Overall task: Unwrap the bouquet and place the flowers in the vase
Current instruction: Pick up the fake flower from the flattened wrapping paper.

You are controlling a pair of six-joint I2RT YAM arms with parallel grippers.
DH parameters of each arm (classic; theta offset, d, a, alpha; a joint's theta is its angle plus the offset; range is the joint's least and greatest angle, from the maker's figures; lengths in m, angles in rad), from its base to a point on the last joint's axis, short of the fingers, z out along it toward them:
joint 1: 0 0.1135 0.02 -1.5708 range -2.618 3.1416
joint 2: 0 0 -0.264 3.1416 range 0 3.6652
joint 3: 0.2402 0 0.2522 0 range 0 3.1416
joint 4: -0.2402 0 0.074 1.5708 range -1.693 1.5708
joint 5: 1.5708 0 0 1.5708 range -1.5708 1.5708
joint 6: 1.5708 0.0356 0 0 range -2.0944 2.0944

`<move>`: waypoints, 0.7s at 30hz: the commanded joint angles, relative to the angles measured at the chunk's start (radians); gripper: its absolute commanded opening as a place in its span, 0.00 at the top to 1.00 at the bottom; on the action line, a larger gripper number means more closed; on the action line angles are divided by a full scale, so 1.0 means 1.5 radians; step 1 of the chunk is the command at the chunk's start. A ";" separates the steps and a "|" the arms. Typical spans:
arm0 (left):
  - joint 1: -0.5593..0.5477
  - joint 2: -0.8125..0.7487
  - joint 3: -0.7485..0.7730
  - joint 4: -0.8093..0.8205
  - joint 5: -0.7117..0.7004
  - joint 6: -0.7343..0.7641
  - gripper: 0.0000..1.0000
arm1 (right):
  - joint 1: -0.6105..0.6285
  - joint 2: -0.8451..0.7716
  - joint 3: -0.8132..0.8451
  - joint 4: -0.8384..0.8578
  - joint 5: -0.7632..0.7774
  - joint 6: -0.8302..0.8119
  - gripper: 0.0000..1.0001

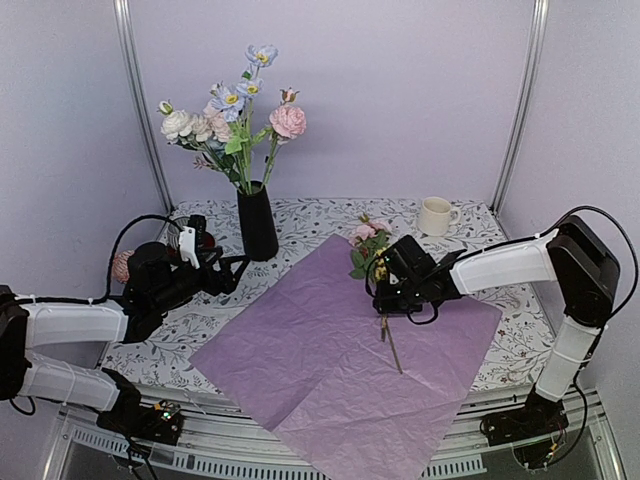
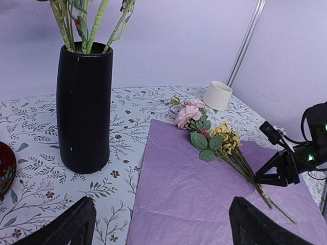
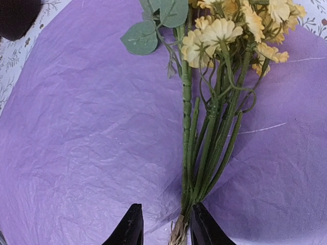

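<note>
The black vase [image 1: 257, 222] [image 2: 84, 107] stands at the back left and holds several pale blue, pink and white flowers [image 1: 235, 110]. The bouquet is unwrapped: its lilac paper [image 1: 330, 350] [image 2: 204, 204] [image 3: 76, 127] lies flat. On it rest a pink bloom and a yellow cluster of flowers [image 1: 368, 245] [image 2: 214, 140] [image 3: 214, 102]. My right gripper [image 1: 385, 305] [image 3: 163, 227] straddles their stem ends. The stems touch its right finger, and a gap shows at the left one. My left gripper [image 1: 215, 272] [image 2: 158, 224] hovers wide open and empty near the vase and the paper's left edge.
A cream mug [image 1: 435, 215] [image 2: 217, 95] stands at the back right. A red patterned object [image 2: 4, 168] sits left of the vase. Metal frame posts and lilac walls close the back. The floral tablecloth [image 1: 320, 215] shows around the paper.
</note>
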 commanded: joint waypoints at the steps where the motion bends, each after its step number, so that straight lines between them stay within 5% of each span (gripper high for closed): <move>1: -0.008 0.004 0.014 0.009 0.009 0.006 0.07 | -0.005 0.023 0.015 -0.016 0.020 0.004 0.67; 6: -0.009 0.004 0.014 0.008 0.008 0.008 0.07 | -0.006 0.035 0.014 -0.013 0.017 0.010 0.68; 11: -0.009 0.013 0.019 0.009 0.015 0.008 0.07 | -0.005 0.027 0.013 -0.007 0.008 0.012 0.86; 21: -0.011 0.012 0.020 0.003 0.013 0.010 0.08 | -0.006 -0.073 -0.022 -0.014 0.078 0.013 0.93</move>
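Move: The yellow flower's stems lie almost under the right fingers, about 2 cm below and 1 cm to their right. Its blooms are some 12 cm ahead, the pink bloom about 20 cm ahead and 3 cm left, both near table height; the pink flower's long stem ends about 19 cm back and 3 cm right. From the left hand the yellow stems are roughly 26 cm right, 3 cm ahead and 17 cm lower. The right hand sinks the last 1.5 cm or so to the paper, fingers pointing steeply down and forward-left, and with its part-open fingers astride the gathered stems of the yellow flower it closes them near the bottom of the bunch, pinching it. With the fingers nearly shut it then reverses and climbs about 2 cm, drifting slightly left, keeping its hold on the yellow stems while the pink flower's long stem is left beside them. ##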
